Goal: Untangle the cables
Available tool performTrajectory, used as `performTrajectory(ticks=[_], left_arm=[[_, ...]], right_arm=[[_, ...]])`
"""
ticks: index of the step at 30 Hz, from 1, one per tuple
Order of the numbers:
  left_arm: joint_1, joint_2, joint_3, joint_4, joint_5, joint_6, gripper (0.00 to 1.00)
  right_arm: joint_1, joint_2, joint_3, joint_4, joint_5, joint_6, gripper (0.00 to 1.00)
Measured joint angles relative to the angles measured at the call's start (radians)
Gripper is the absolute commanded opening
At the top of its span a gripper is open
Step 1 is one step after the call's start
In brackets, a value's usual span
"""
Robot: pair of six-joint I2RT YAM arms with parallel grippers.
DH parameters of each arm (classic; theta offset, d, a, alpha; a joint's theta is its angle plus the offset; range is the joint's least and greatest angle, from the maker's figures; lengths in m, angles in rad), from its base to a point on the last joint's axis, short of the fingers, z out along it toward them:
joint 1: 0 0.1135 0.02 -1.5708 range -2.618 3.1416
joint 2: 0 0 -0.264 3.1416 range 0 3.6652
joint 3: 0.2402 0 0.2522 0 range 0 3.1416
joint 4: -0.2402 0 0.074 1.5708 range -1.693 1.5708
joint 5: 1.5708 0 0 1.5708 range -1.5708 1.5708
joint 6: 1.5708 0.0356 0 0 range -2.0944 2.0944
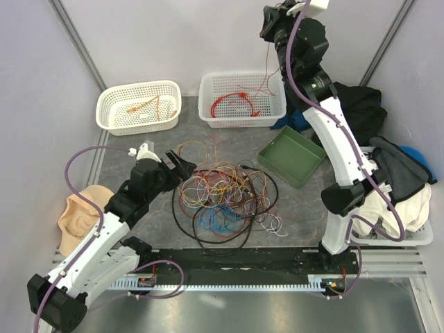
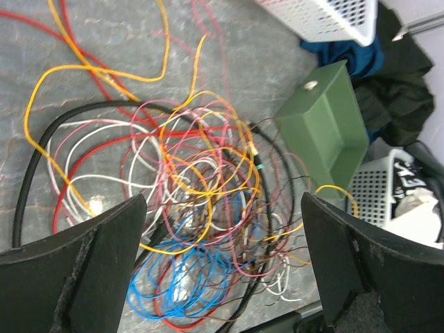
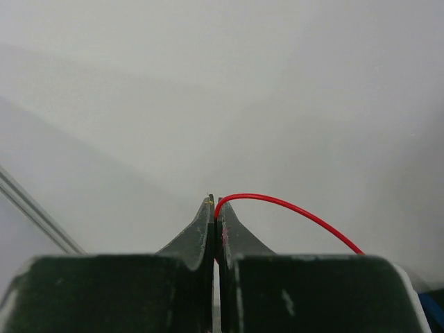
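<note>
The cables lie in a loose tangle (image 1: 223,200) on the grey table: red, orange, yellow, pink, white and blue wires, ringed by a thicker black one. My left gripper (image 1: 182,165) hovers at the tangle's left edge. In the left wrist view it is open (image 2: 223,200), with the tangle (image 2: 201,180) spread below its wide jaws and nothing between them. My right gripper (image 1: 272,19) is raised high over the right basket. In the right wrist view it is shut (image 3: 216,201) on a thin red cable (image 3: 291,206) that arcs off to the right.
A white basket (image 1: 139,85) at the back left holds orange and yellow wires. A second white basket (image 1: 239,75) holds red wires (image 1: 232,104). A green tray (image 1: 295,154) lies right of the tangle. Dark clothes (image 1: 361,111) pile at the right. A beige cap sits at the left.
</note>
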Motion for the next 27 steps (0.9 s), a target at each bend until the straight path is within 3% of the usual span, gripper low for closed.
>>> performTrajectory(ticks=[16,17,19,20,23,25,27], left_arm=[[0.000,-0.068,-0.081,0.001,-0.007,-0.019,1.00],[0.000,-0.071,-0.086,0.001,-0.006,-0.022,1.00],[0.000,-0.069,-0.095,0.002,-0.004,-0.024,1.00],[0.000,-0.065,-0.100,0.003,-0.004,-0.025,1.00],[0.000,-0.045,-0.107,0.003,-0.002,-0.025,1.00],[0.000,-0.035,-0.107,0.002,0.001,-0.025,1.00],[0.000,-0.037,-0.107,0.000,0.001,-0.025,1.00]], right_arm=[[-0.082,0.378,0.026,0.241,-0.031,0.038,0.00],[-0.086,0.399,0.029,0.248,-0.033,0.043,0.20],[-0.093,0.447,0.042,0.254,-0.044,0.060,0.48],[-0.095,0.465,0.045,0.254,-0.051,0.070,0.70],[-0.100,0.497,0.039,0.222,-0.092,0.095,0.91],[-0.096,0.491,-0.002,0.203,-0.112,0.098,0.98],[-0.081,0.459,-0.068,0.187,-0.107,0.085,0.98]])
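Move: My right hand, shut on a thin red cable and high up, has the right white basket roughly 12 cm ahead, 4 cm to its left and some 52 cm below. The left white basket is about 39 cm left of that basket; the green box is some 20 cm nearer me and 16 cm right of it; the dark clothes are about 34 cm right of it. From my open left hand, the cable tangle's middle is about 14 cm right, 4 cm back and 18 cm down. I swing my right hand down about 26 cm and forward some 16 cm, drifting a little left, to low over the right white basket, still shut on the thin red cable at first. On the way down I tip the wrist down nearly 20 degrees, open the fingers almost wide and let go, easing slightly back last. My left hand, open, sinks about 4 cm beside the tangle. ##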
